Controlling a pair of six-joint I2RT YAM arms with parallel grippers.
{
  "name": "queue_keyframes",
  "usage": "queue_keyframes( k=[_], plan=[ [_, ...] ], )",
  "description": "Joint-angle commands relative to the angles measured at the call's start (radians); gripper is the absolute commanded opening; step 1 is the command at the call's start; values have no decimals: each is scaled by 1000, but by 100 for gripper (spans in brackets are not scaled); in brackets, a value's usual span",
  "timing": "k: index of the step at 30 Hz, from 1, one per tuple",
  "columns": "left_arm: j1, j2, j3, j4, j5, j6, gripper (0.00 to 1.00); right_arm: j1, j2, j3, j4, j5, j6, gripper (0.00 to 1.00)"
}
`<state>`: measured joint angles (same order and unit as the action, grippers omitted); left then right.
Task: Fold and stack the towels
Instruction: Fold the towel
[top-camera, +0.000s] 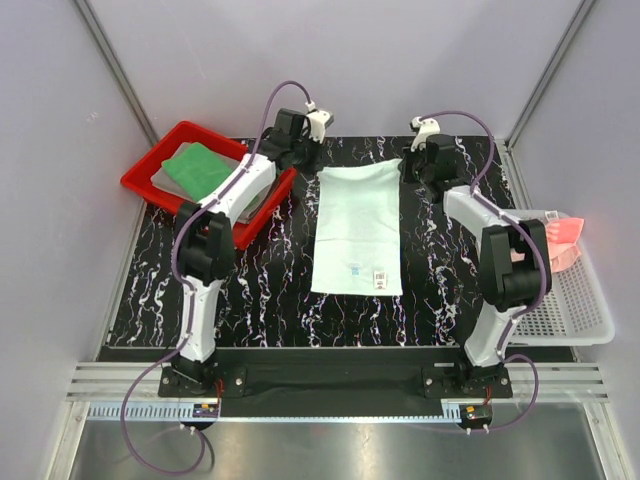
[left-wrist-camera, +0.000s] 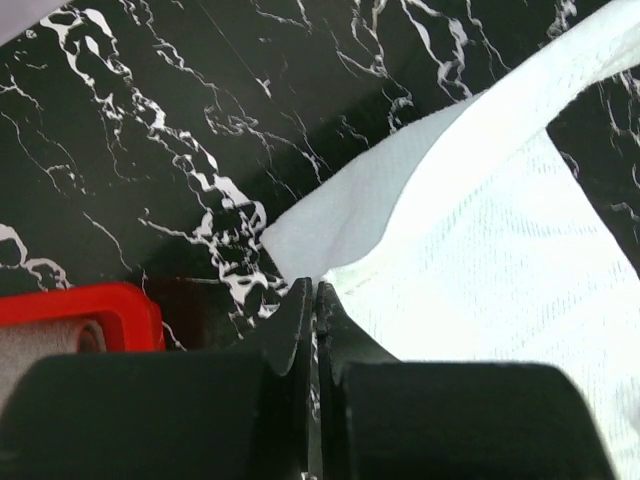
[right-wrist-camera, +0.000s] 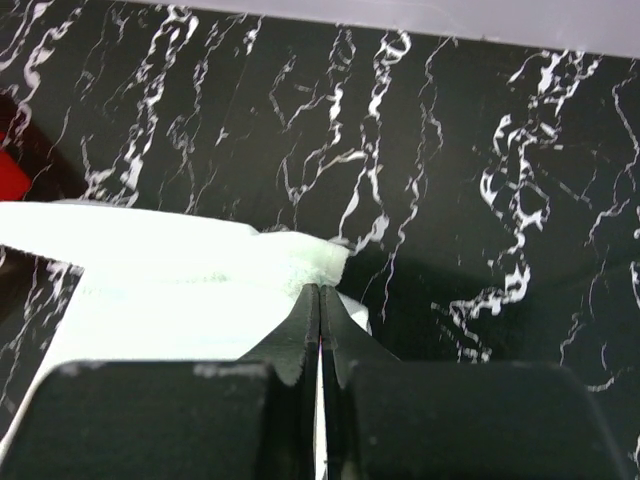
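The white towel (top-camera: 357, 228) lies spread on the dark marbled table, its small label (top-camera: 380, 277) near the front edge. My left gripper (top-camera: 312, 160) is at its far left corner, and in the left wrist view my left gripper (left-wrist-camera: 315, 290) is shut on that corner of the white towel (left-wrist-camera: 480, 230). My right gripper (top-camera: 408, 165) is at the far right corner. Seen from the right wrist, my right gripper (right-wrist-camera: 320, 292) is shut on the bunched edge of the white towel (right-wrist-camera: 190, 290). A green towel (top-camera: 200, 168) lies folded in the red tray (top-camera: 150, 180).
The red tray (left-wrist-camera: 95, 300) stands at the back left, partly under my left arm, with grey cloth (left-wrist-camera: 40, 345) in it. A white mesh basket (top-camera: 580, 310) at the right edge holds a salmon-pink towel (top-camera: 565, 235). Grey walls enclose the table.
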<state>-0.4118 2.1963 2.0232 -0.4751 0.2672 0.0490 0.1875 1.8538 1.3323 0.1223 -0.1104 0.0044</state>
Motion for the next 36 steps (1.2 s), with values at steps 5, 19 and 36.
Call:
queue_keyframes(
  k=[5,19,36],
  plan=[
    [-53,-257,-223,52,-55,77,0,4,-266,-197,-6,-23,69,0],
    [-162,-556,-756,124,-135,-37,0,121,-550,-576,-179,21,324,0],
    [-364,-699,-1049,158,-289,-274,45,165,-789,-771,-442,6,566,28]
  ],
)
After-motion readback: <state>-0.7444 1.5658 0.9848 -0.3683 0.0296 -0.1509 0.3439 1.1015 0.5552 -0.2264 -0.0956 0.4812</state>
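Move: Both hands already pinch the raised far corners of the white towel. From the left hand, the towel's near left corner lies about 28 cm back, 2 cm left and some 12 cm lower; the red bin's middle is roughly 34 cm left and 2 cm ahead. From the right hand, the near right corner is about 28 cm back, straight in line and 12 cm below, and the white basket sits some 43 cm to the right and 20 cm back. Keeping their pinch on the far corners for most of the way, both hands draw them back over the lying half of the towel, about 27 cm, rising a touch first and then sinking nearly 10 cm towards the near corners. The fingers tip steeper, the right by some 30 degrees, and near the end both grippers part and let go, the left opening wider. ##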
